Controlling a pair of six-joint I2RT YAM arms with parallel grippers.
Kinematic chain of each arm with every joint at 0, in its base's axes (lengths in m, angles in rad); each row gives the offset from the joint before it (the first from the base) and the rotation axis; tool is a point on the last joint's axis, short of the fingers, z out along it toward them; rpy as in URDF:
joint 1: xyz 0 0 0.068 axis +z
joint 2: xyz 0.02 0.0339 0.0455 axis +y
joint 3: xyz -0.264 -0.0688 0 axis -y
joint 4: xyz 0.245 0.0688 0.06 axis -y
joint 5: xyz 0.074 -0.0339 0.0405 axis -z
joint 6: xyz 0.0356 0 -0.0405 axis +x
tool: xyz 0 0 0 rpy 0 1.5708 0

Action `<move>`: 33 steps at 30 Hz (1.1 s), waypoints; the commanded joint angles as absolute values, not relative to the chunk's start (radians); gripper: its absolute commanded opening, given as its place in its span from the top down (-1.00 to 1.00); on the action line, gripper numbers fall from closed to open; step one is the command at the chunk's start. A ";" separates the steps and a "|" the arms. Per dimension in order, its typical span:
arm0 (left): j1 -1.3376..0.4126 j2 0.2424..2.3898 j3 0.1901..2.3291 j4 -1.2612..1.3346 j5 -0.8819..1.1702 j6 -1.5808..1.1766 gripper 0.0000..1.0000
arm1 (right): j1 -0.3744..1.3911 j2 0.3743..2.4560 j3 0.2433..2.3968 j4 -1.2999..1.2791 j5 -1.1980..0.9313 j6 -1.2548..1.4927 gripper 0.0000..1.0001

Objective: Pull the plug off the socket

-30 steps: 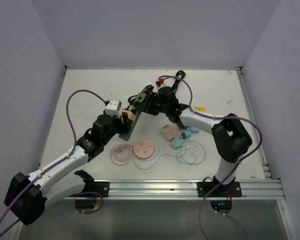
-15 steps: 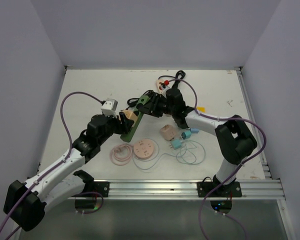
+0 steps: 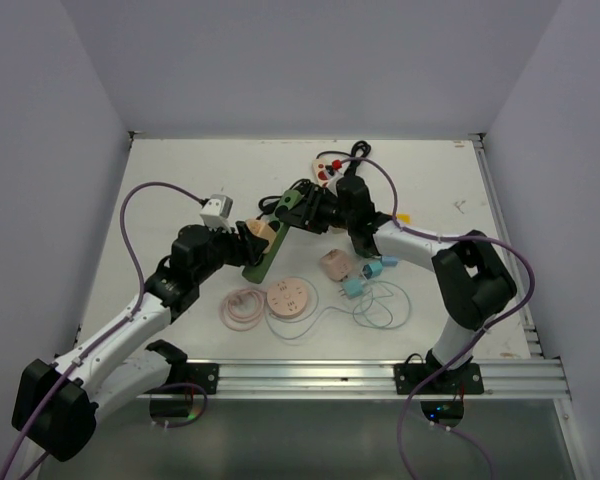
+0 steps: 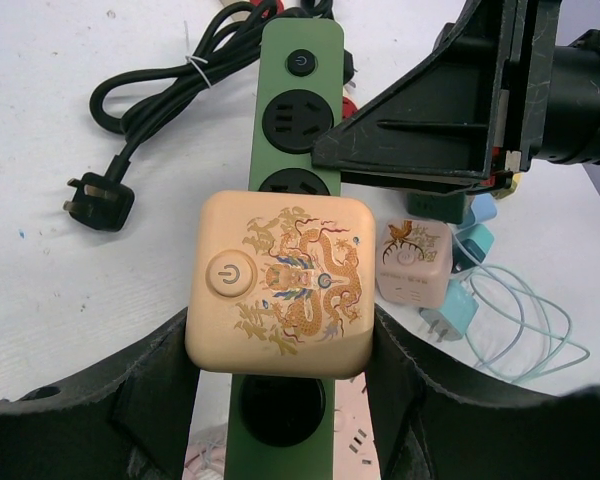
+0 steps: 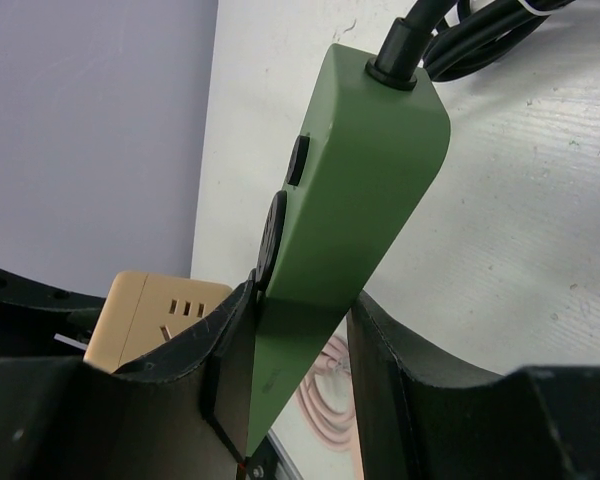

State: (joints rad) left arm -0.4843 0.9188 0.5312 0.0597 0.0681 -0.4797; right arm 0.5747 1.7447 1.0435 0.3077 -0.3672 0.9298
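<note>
The plug (image 4: 280,283) is a beige cube with a gold dragon print and a power button. My left gripper (image 4: 285,362) is shut on its sides. It sits over the middle of the green socket strip (image 4: 298,70), and an empty socket shows just below it. My right gripper (image 5: 300,340) is shut on the strip (image 5: 360,170), holding it tilted above the table. From the right wrist view the plug (image 5: 155,310) shows beside the strip's face; whether its pins are still seated is hidden. From above, the plug (image 3: 257,231) and strip (image 3: 270,248) lie between both grippers.
The strip's black cord and wall plug (image 4: 100,200) trail behind. On the table lie a second beige cube (image 3: 334,263), two light blue chargers (image 3: 352,287) with thin cable, a pink disc (image 3: 287,299), a pink coiled cable (image 3: 243,307) and a red-and-white item (image 3: 328,167).
The right wrist has shifted only slightly to the right and the left wrist has barely moved. The red-and-white item at the back is now uncovered. Both grips are unchanged.
</note>
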 commanded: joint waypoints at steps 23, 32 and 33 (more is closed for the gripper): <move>-0.374 0.785 0.660 0.003 -0.060 -0.425 1.00 | 0.425 1.687 0.956 0.305 -0.121 0.577 1.00; -0.402 1.021 0.725 0.163 0.034 -0.388 1.00 | 0.546 1.755 1.038 0.336 -0.129 0.563 1.00; -0.432 1.047 0.750 0.143 0.003 -0.320 1.00 | 0.561 1.782 1.063 0.312 -0.112 0.558 1.00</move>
State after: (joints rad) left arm -0.3969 0.9943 0.6418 -0.0185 0.0605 -0.4217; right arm 0.5022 1.7424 0.9829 0.3752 -0.2314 0.6460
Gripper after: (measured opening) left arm 0.629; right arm 0.041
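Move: The left fingers already hold the cream plug, still in the green socket strip, whose middle lies about 3 cm to the right, 2 cm ahead and slightly lower. The right fingers already pinch the strip near its far end; from them the plug is roughly 7 cm left and 6 cm back. The brown plug lies some 12 cm right of the right hand and 8 cm back, the red-socket strip 9 cm right and 13 cm ahead, both about 12 cm below. The right fingers still pinch the green strip while the left keeps the cream plug; both rise 1-2 cm, easing slightly apart, the right wrist tilting some 10 degrees. The right hand then comes off the strip and jumps about 4 cm forward, 4 cm right and 4 cm down, its fingers shutting on nothing. The left, still gripping, goes nearly 3 cm forward, having shifted about 2 cm left. ##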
